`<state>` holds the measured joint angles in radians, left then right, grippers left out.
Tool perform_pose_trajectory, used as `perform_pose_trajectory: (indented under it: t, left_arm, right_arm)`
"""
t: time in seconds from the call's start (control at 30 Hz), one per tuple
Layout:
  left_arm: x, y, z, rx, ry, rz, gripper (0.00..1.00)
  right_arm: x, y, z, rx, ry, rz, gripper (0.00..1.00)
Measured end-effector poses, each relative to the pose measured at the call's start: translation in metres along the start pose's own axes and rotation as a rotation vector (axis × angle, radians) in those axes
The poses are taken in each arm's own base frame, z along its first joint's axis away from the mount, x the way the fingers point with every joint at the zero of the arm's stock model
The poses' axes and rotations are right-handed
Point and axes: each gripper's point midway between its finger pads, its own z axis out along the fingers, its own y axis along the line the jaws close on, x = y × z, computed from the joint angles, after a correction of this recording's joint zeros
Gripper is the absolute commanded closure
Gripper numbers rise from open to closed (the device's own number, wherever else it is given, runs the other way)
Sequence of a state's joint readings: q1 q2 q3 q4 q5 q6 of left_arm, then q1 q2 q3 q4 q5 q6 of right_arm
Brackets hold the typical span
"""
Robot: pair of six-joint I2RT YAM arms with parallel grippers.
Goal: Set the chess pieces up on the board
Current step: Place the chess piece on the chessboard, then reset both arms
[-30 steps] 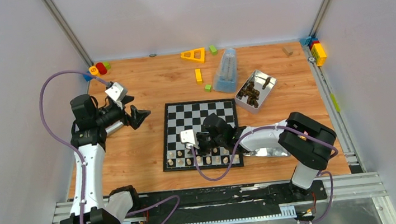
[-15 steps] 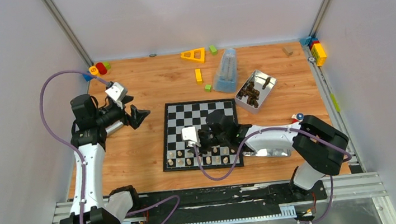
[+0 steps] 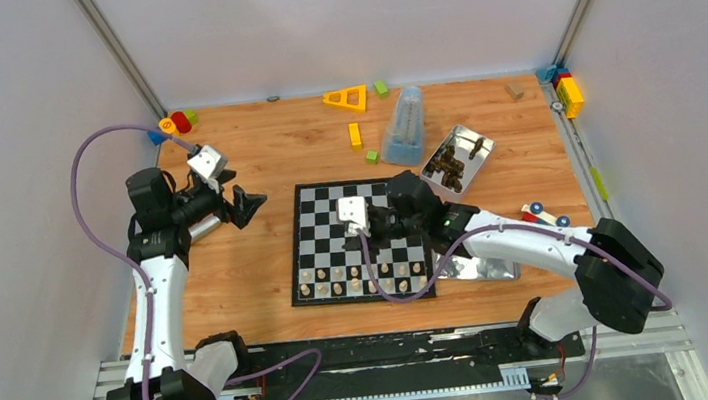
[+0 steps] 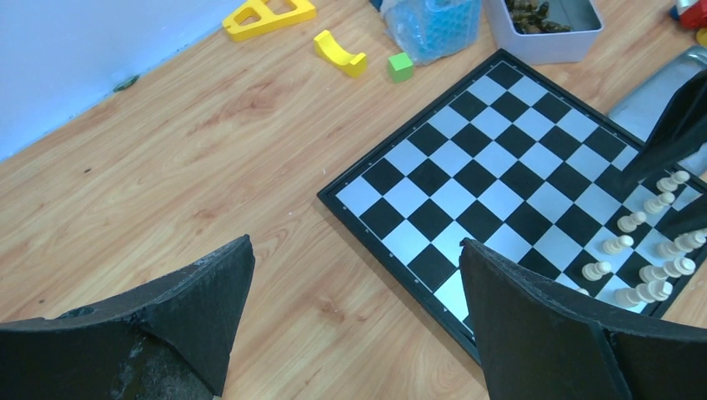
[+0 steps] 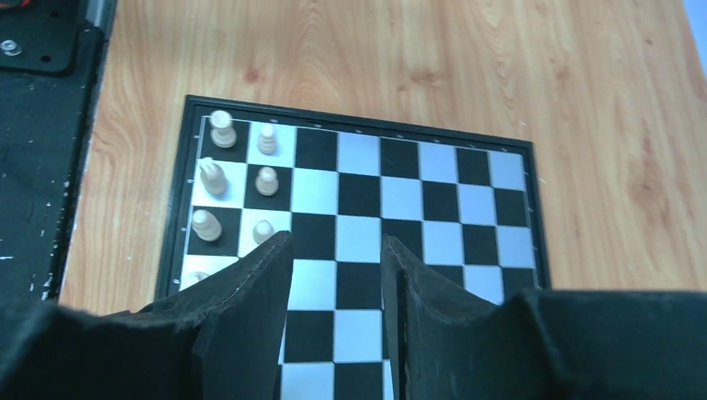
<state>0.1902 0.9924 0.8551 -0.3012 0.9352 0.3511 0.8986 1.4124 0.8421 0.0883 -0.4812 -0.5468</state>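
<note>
The black-and-white checkered board (image 3: 316,214) lies in the middle of the wooden table. Several pale chess pieces (image 3: 337,275) stand on its two nearest rows. My right gripper (image 3: 373,222) hovers over the board's middle, away from them. In the right wrist view this gripper (image 5: 337,242) is open, with only bare squares of the board (image 5: 442,200) showing between its fingers; a few pieces (image 5: 221,129) stand at the upper left. My left gripper (image 3: 250,207) hangs wide open over bare wood left of the board. In its wrist view this gripper (image 4: 357,243) is empty, with the board (image 4: 475,179) and pieces (image 4: 642,250) to the right.
A metal tin (image 3: 472,143) with dark chessmen stands behind the board on the right, beside a clear blue bag (image 3: 405,126). A shiny tin (image 3: 484,268) lies at the board's right edge, a toy car (image 3: 545,214) beyond it. Coloured blocks (image 3: 346,98) lie along the back.
My right gripper has drawn back from the near rows of pieces to the board's middle, and its jaws have widened. The left arm has not moved.
</note>
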Motion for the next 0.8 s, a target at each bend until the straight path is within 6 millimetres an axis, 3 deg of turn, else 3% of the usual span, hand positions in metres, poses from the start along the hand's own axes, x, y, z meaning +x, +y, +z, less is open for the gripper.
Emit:
perform_pose_trajectory:
  t: [0.17,0.37,0.5,0.63,0.7,0.8]
  left_arm:
    - [0.002,0.008,0.0,-0.052,0.004,-0.009,0.0]
    - [0.001,0.021,-0.008,-0.172,0.003,-0.035,0.0]
    - [-0.007,0.03,-0.018,-0.264,-0.015,-0.016,0.0]
    - [-0.011,0.037,-0.027,-0.347,-0.018,0.009,0.0]
    - [-0.012,0.042,-0.031,-0.38,-0.016,0.02,0.0]
    - [-0.009,0.047,-0.034,-0.414,0.001,0.025,0.0]
  right_arm:
    - [-0.008,-0.035,-0.025,0.087,0.004,0.051,0.52]
    - [0.001,-0.094,-0.075,0.24,0.035,0.175,0.49]
    - [0.015,-0.135,-0.117,0.362,0.066,0.277,0.44]
    - [0.034,-0.171,-0.172,0.514,0.089,0.38,0.39]
    - [0.042,-0.18,-0.196,0.579,0.097,0.415,0.34]
    - [0.052,-0.188,-0.235,0.684,0.108,0.474,0.19]
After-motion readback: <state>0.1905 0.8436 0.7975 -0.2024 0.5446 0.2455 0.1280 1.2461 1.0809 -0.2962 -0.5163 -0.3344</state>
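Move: The right hand hangs empty over the near half of the chessboard. The dark chess pieces in their open box lie some 20 cm ahead of it, 22 cm to its right and 12 cm below. The green block is about 24 cm ahead and 8 cm right, the emptied steel tray about level and 28 cm right. From the left hand, the dark pieces are roughly 10 cm ahead, 41 cm right and 21 cm below. Sweeping to its right and forward while climbing about 9 cm, the right hand leaves the finished light rows, travels some 24 cm right and 16 cm out towards the box of dark chess pieces, turns clockwise about 45 degrees, and its part-open fingers spread further. The left hand, wide open and empty, drifts about 5 cm left, rising slightly and turning counter-clockwise about 25 degrees. ##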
